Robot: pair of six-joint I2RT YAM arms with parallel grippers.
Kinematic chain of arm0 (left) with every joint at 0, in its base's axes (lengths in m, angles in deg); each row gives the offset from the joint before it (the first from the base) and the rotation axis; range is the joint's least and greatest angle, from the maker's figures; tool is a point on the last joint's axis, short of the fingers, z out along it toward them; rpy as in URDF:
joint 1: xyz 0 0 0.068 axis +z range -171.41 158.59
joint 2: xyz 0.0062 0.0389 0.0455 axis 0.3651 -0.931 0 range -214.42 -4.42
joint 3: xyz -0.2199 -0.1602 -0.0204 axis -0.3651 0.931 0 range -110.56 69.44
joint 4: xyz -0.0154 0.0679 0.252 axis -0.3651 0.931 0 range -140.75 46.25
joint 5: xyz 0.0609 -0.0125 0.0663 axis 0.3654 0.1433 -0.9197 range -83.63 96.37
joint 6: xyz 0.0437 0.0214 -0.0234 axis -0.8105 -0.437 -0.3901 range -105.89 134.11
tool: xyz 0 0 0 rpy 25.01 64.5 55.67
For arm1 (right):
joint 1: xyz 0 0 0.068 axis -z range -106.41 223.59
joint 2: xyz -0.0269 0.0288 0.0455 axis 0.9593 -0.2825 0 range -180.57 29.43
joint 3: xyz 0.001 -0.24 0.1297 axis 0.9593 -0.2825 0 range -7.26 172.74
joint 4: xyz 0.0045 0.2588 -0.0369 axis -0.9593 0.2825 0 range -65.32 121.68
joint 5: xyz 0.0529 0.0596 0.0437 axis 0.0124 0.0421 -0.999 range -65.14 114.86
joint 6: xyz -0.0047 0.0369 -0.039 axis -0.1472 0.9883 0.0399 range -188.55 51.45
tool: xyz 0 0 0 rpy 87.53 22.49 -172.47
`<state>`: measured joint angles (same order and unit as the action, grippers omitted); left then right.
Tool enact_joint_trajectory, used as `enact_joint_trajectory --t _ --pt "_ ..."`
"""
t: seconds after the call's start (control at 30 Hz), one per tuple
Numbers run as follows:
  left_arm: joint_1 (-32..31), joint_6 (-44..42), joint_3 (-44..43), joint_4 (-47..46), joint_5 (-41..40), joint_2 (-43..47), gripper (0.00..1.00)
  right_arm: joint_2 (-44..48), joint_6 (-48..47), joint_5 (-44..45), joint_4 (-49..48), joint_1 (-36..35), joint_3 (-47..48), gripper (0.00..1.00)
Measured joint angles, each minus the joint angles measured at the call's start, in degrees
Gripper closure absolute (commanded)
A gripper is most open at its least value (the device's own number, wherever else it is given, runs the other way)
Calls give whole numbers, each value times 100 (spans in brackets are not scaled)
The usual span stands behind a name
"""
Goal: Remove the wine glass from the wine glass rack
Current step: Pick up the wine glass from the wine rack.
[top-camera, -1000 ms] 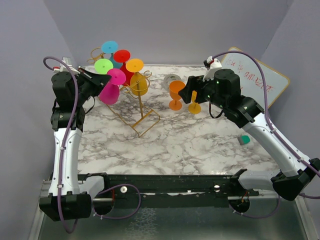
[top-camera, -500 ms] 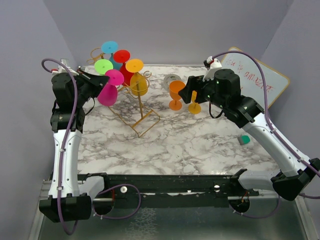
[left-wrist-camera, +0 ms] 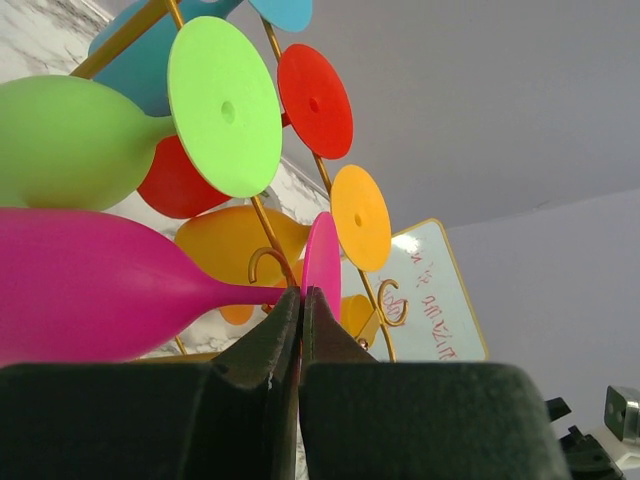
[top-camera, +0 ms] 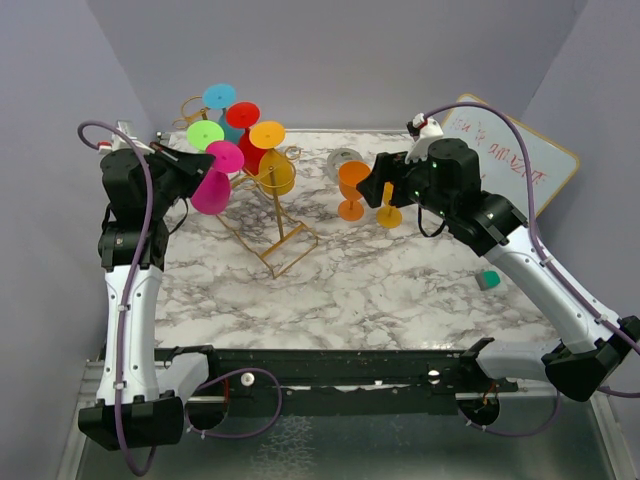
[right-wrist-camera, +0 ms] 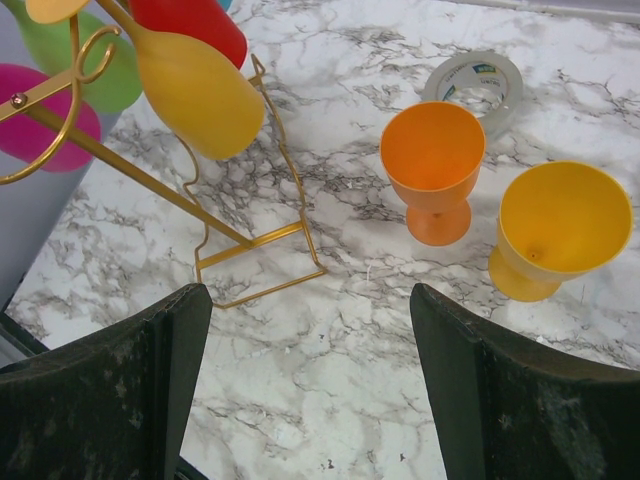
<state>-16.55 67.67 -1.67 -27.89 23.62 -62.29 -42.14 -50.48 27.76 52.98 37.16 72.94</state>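
A magenta wine glass is upside down at the left side of the gold wire wine glass rack. My left gripper is shut on its thin stem just behind the round foot. In the left wrist view my left gripper has its jaws pressed together around the stem, with the magenta bowl to the left and a curled rack loop just behind. I cannot tell whether the stem still rests in that loop. My right gripper hangs open above the table with nothing between its fingers, as the right wrist view shows.
Green, blue, red and yellow glasses hang on the rack. An orange glass and a yellow glass stand upright right of it, near a tape roll. A whiteboard leans at the back right.
My left gripper has drawn the magenta glass a little to the left, away from the rack's post. The right arm has not moved.
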Motion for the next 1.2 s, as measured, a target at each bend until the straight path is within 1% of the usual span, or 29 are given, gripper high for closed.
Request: enact_joint_trajectory --t 0.43,0.63,0.9,1.1,1.2 --pt "0 232 42 -4 -179 260 100 2 15 -2 0 0 -15 14" --pt "0 208 59 20 -234 345 100 2 15 -4 0 0 -26 14" --pt "0 -251 57 306 -623 713 100 2 42 -70 -9 0 -37 14" --pt "0 -828 59 407 -544 911 100 11 103 -190 -87 0 -114 14" --pt "0 -1189 109 601 -459 1167 100 22 157 -350 -184 0 -184 14"
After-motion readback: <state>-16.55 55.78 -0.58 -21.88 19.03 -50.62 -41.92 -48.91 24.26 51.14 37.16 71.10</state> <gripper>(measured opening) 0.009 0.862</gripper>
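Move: The pink wine glass is already pinched by the left fingers just under its foot; its middle lies about 8 cm below the left hand, some 4 cm to the left and 2 cm back. The green glass sits about 6 cm ahead, 3 cm left and 5 cm below; the yellow glass is roughly 11 cm right, 2 cm ahead and 6 cm below. From the right hand, the pink glass is about 34 cm left, level fore-and-aft, and 3 cm lower. The pink glass, still pinched at the stem by its foot, is drawn back out of the rack by the left hand, about 5 to 6 cm in all, away from the green and yellow glasses. An early lift of 1 cm with a slight draw back nearly halts, then the pull quickens, rising a little more, while the wrist rolls its left side up some 15 degrees and the fingertips tip slightly upward. ##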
